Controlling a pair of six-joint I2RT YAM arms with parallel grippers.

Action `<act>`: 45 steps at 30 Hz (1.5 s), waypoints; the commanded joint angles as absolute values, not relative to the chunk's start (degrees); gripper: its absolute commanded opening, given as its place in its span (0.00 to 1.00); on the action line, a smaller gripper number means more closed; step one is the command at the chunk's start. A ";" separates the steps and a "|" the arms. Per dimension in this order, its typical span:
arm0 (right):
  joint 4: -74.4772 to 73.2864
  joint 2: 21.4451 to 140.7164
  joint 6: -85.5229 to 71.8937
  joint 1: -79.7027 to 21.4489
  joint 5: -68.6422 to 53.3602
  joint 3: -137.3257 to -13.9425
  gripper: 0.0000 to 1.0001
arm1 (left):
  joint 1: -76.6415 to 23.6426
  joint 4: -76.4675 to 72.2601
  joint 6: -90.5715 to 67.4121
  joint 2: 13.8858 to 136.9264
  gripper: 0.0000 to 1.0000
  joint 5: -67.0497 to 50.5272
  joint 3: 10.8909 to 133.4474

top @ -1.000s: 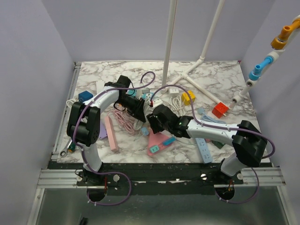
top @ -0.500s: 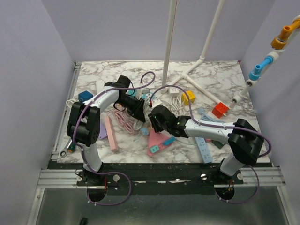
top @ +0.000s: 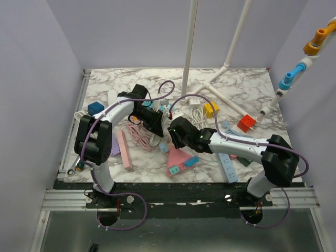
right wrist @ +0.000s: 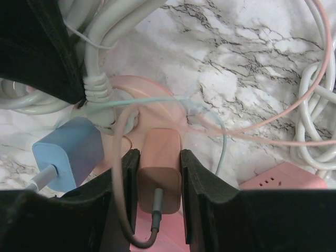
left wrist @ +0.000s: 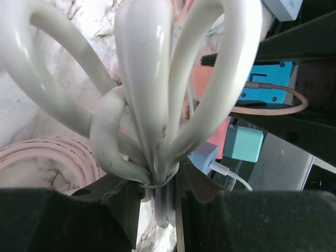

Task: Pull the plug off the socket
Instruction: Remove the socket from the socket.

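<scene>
A salmon-pink plug (right wrist: 159, 176) with a brown cable stands in a pink socket block (right wrist: 167, 118). My right gripper (right wrist: 159, 157) is shut on it, one pad pressed to each side. From above, that gripper (top: 176, 134) covers the plug at the far tip of the pink triangular socket (top: 179, 160). Just left of it, my left gripper (top: 154, 123) is shut on a tied bundle of white cable (left wrist: 149, 105), whose loops fan out above the jaws. A light blue charger (right wrist: 71, 152) sits in the same socket, left of the plug.
Cables and sockets crowd the marble table: a pink power strip (top: 124, 149), a pink cable coil (top: 137, 134), a blue strip (top: 227, 167), yellow (top: 211, 108) and red (top: 245, 123) cube sockets, and a white pole (top: 188, 47). Another pink strip (right wrist: 283, 178) lies right of the plug.
My right gripper has closed onto the pink plug and stayed nearly in place over the socket. The left arm has held still on the cable bundle.
</scene>
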State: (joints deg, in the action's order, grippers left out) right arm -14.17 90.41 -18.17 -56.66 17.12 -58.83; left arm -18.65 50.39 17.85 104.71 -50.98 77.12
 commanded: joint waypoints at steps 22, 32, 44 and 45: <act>-19.62 89.26 -26.28 -60.56 20.93 -67.92 0.03 | -21.80 46.05 18.52 102.98 0.00 -35.48 77.48; -19.58 88.89 -27.36 -60.03 21.90 -64.94 1.00 | -22.15 45.97 18.80 101.70 0.00 -36.22 76.18; -11.43 66.26 -29.19 -46.32 -11.63 -45.46 1.00 | -22.15 48.98 20.93 101.74 0.00 -39.27 79.33; -9.92 65.77 -29.81 -45.71 -12.77 -43.67 1.00 | -22.15 49.17 21.15 101.58 0.00 -39.30 79.50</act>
State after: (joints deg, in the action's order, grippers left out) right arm -14.50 67.20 -27.79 -47.51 0.27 -50.54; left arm -22.39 48.07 18.28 103.61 -38.15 77.03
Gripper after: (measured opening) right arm 0.998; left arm 0.265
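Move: The salmon plug, seated in the round pink socket, is already between the right fingertips, its middle about 1 cm below the hand point. From that hand the blue-grey plug lies about 5 cm left and 3 cm back, the pink triangular block 8 cm back and 2 cm right, its bright blue plug some 9 cm back and 6 cm right. From the left hand the salmon plug is about 7 cm right, 3 cm back and 4 cm below. The right fingers keep their pinch on the salmon plug and work it with small rocking shifts of a centimetre or two, up, down and up again, then open wide and let go. That hand climbs away from it, ending about 9 cm higher and 4 cm to the right, rolling some 25 degrees. The left, still gripping the tied white cable, sinks about 2 cm and tips steeper. ##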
